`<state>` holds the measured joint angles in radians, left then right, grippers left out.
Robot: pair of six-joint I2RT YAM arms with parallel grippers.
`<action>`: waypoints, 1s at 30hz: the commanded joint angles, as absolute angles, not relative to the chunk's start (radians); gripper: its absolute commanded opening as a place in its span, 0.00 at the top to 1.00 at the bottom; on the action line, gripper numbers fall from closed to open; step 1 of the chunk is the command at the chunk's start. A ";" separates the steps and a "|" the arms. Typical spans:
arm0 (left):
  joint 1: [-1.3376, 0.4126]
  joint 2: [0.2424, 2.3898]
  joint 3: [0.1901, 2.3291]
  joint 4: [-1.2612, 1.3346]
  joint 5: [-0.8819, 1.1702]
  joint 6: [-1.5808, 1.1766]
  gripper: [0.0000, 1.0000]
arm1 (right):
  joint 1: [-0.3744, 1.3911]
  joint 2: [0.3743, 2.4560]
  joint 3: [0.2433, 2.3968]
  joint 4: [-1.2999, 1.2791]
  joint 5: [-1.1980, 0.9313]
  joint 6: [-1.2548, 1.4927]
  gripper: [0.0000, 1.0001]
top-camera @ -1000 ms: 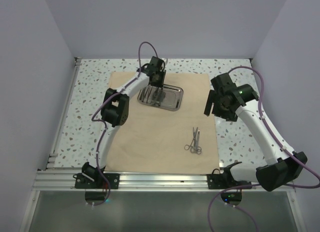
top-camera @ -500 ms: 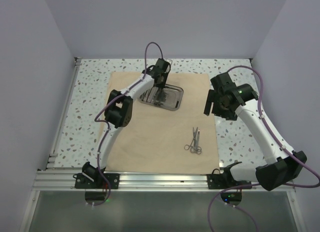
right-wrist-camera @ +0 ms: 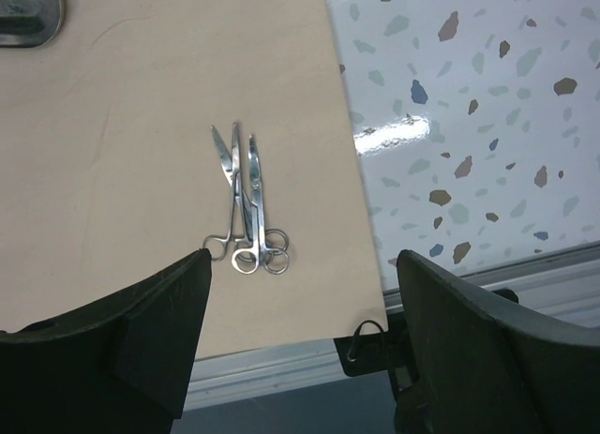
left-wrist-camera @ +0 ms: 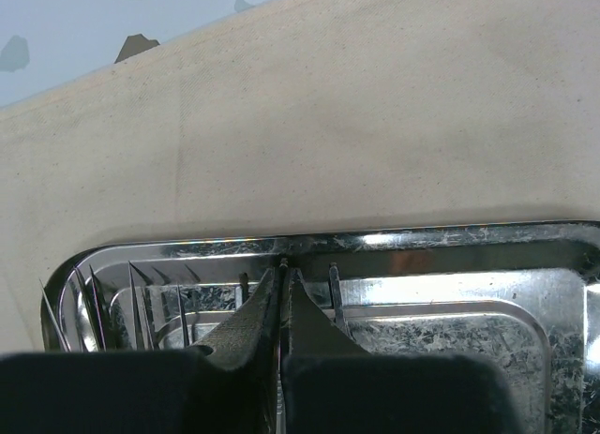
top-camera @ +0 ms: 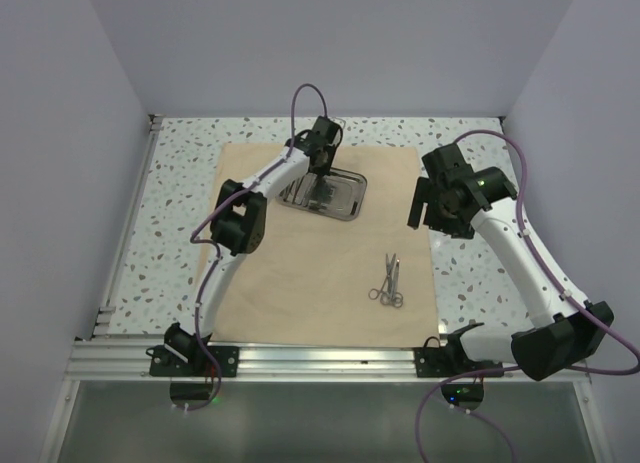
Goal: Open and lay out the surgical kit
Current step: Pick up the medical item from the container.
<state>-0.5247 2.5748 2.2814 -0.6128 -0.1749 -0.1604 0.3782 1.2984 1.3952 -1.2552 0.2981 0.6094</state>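
The beige cloth wrap (top-camera: pixel 300 273) lies spread flat on the table. The small steel tray (top-camera: pixel 345 198) stands on its far half. My left gripper (top-camera: pixel 322 173) hangs over the tray's far rim, shut on a thin silver instrument whose tip pokes out between the fingertips (left-wrist-camera: pixel 282 270). The tray (left-wrist-camera: pixel 487 293) holds more thin instruments (left-wrist-camera: pixel 141 298) at its left end. Two ring-handled scissors or forceps (top-camera: pixel 388 283) lie side by side on the cloth near its right edge, also in the right wrist view (right-wrist-camera: pixel 248 204). My right gripper (top-camera: pixel 420 215) hovers open and empty above them (right-wrist-camera: pixel 303 261).
The speckled table top (top-camera: pixel 470 273) shows around the cloth. A metal rail (top-camera: pixel 320 358) runs along the near edge with the arm bases. White walls close in the left, right and back sides.
My left gripper has shifted slightly right and farther back over the tray, staying shut. The right arm and the scissors have not moved.
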 commanded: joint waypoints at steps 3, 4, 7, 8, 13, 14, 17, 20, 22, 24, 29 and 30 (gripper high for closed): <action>-0.512 2.681 2.224 -0.769 -0.129 -0.158 1.00 | 0.374 1.282 1.404 -1.232 0.299 0.603 0.16; -0.505 2.669 2.224 -0.767 -0.109 -0.164 1.00 | 0.373 1.276 1.401 -1.232 0.298 0.603 0.16; -0.483 2.617 2.207 -0.724 -0.026 -0.198 1.00 | 0.373 1.269 1.394 -1.227 0.288 0.604 0.16; -0.477 2.602 2.204 -0.712 -0.006 -0.213 1.00 | 0.373 1.266 1.391 -1.226 0.285 0.606 0.16; -0.416 2.507 2.197 -0.641 0.173 -0.285 1.00 | 0.373 1.259 1.387 -1.220 0.264 0.610 0.16; -0.405 2.496 2.197 -0.624 0.190 -0.313 1.00 | 0.374 1.256 1.387 -1.216 0.262 0.611 0.16; -0.370 2.464 2.204 -0.614 0.230 -0.342 1.00 | 0.374 1.250 1.384 -1.215 0.261 0.609 0.16; -0.347 2.441 2.206 -0.614 0.256 -0.356 1.00 | 0.373 1.236 1.371 -1.210 0.258 0.611 0.16; -0.331 2.422 2.200 -0.618 0.282 -0.365 1.00 | 0.374 1.224 1.365 -1.209 0.256 0.611 0.16; -0.322 2.395 2.174 -0.604 0.304 -0.379 1.00 | 0.373 1.220 1.358 -1.203 0.252 0.611 0.16; -0.308 2.336 2.112 -0.568 0.348 -0.408 1.00 | 0.374 1.207 1.348 -1.197 0.239 0.609 0.16; -0.307 2.323 2.111 -0.566 0.356 -0.411 1.00 | 0.373 1.206 1.347 -1.193 0.238 0.609 0.16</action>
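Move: Just inside the far rim of the metal tray, the left hand starts with its shut fingertips low. The row of slim instruments at the tray's left end is centred about 6 cm left and 4 cm back, 1 cm lower; a lone slim instrument lies roughly 2 cm right and 4 cm back, and the tray's middle some 5 cm straight back. From the idle right hand the row is some 31 cm left, 25 cm ahead and 20 cm below. Sliding left about 5 cm over the tray towards the row of slim instruments, the left hand rises slowly at first, then more steeply at the end to some 3 cm up, easing slightly back. Its left side rolls down by about 25 degrees so the fingers slant to the right, and they stay shut; whether they hold an instrument can't be seen. ##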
